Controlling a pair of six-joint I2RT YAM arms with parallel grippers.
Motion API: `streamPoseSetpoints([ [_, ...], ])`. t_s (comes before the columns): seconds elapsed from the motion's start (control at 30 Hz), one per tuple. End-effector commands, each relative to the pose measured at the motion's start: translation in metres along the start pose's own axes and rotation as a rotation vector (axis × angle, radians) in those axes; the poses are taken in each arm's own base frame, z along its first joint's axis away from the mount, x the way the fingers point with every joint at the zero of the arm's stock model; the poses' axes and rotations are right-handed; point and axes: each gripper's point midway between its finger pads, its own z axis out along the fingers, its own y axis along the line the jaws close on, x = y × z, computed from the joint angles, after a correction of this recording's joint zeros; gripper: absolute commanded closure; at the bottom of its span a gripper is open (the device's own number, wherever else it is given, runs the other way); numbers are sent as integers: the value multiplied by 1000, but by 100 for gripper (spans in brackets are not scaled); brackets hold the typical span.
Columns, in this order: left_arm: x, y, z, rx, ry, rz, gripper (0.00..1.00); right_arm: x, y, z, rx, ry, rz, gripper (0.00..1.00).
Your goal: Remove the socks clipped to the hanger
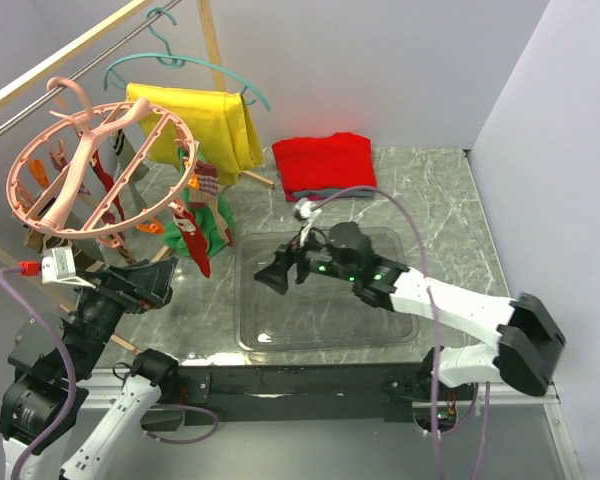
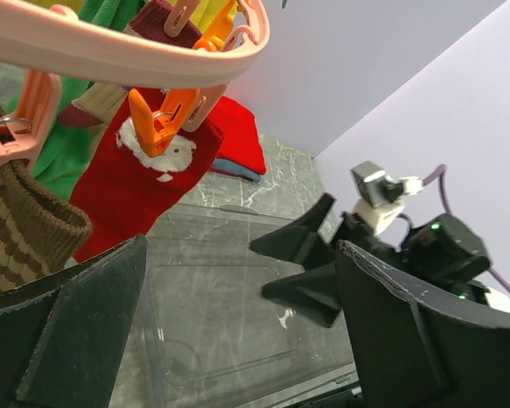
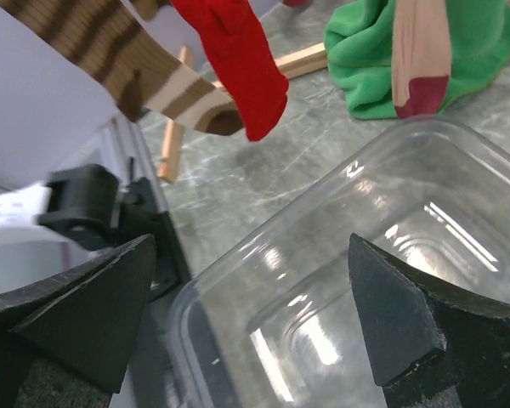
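Note:
The pink ring hanger [image 1: 90,165] hangs from the metal rod at the left, its rim [image 2: 127,51] filling the top of the left wrist view. Several socks hang from its clips. A pink clip [image 2: 157,123] pinches a red sock with a white figure [image 2: 144,183]. A brown striped sock [image 2: 25,229] hangs beside it. My left gripper [image 1: 160,280] sits just below the ring, open and empty [image 2: 238,255]. My right gripper [image 1: 280,268] hovers over the clear bin, open and empty [image 3: 251,246], pointing at the red sock [image 3: 238,59] and the striped sock [image 3: 110,51].
A clear plastic bin [image 1: 310,320] lies mid-table under the right gripper. A green cloth [image 1: 215,225] sits beneath the hanger. A folded red garment [image 1: 325,160] lies at the back. A yellow shirt [image 1: 205,125] hangs on a teal coat hanger [image 1: 180,65]. Walls close the back and right.

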Motion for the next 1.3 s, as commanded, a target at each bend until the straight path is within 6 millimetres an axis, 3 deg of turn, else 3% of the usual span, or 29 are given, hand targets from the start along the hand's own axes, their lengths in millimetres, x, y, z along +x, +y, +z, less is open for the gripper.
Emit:
streamPoseSetpoints([
  [0.0, -11, -11, 0, 20, -7, 4, 3, -55, 19, 24, -38, -192, -190, 0],
  [0.2, -7, -17, 2, 38, 24, -9, 3, -78, 35, 59, -113, -324, -244, 6],
  [0.33, -4, -16, 0, 38, 36, -24, 3, -71, 38, 92, -156, -303, -217, 17],
  [0.47, 3, -16, 4, 33, 74, -16, 3, -61, 48, 107, -176, -298, -260, 16],
  [0.7, 1, -22, 8, 25, 104, -50, 4, -62, 34, 141, -102, -281, -306, 13],
  [0.87, 4, -28, 6, 33, 141, -98, 2, -73, 25, 148, -35, -324, -284, 17],
  [0.97, 8, -30, 7, 14, 192, -95, 2, -68, 22, 152, -24, -323, -286, 29],
  [1.0, 6, -23, 7, -33, 186, -88, 1, -67, 22, 153, -24, -320, -287, 38],
  [1.1, -1, -24, 11, -67, 192, -88, 1, -62, 30, 152, -33, -313, -300, 51],
  [1.27, -9, -29, 21, -74, 206, -11, 6, -56, 55, 144, -56, -268, -305, 58],
])
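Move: The red sock hangs some 17 cm left and about 7 cm ahead of the right hand, its middle about 3 cm higher. From that hand, the patterned sock hangs about 14 cm left and 16 cm ahead, slightly above; the green cloth lies about 14 cm left, 12 cm ahead and 10 cm below. For the left hand, the red sock is roughly 12 cm ahead, 4 cm right and 4 cm below. The right hand sweeps about 15 cm left, slightly forward, closing on the red sock's lower part; left eases right. ##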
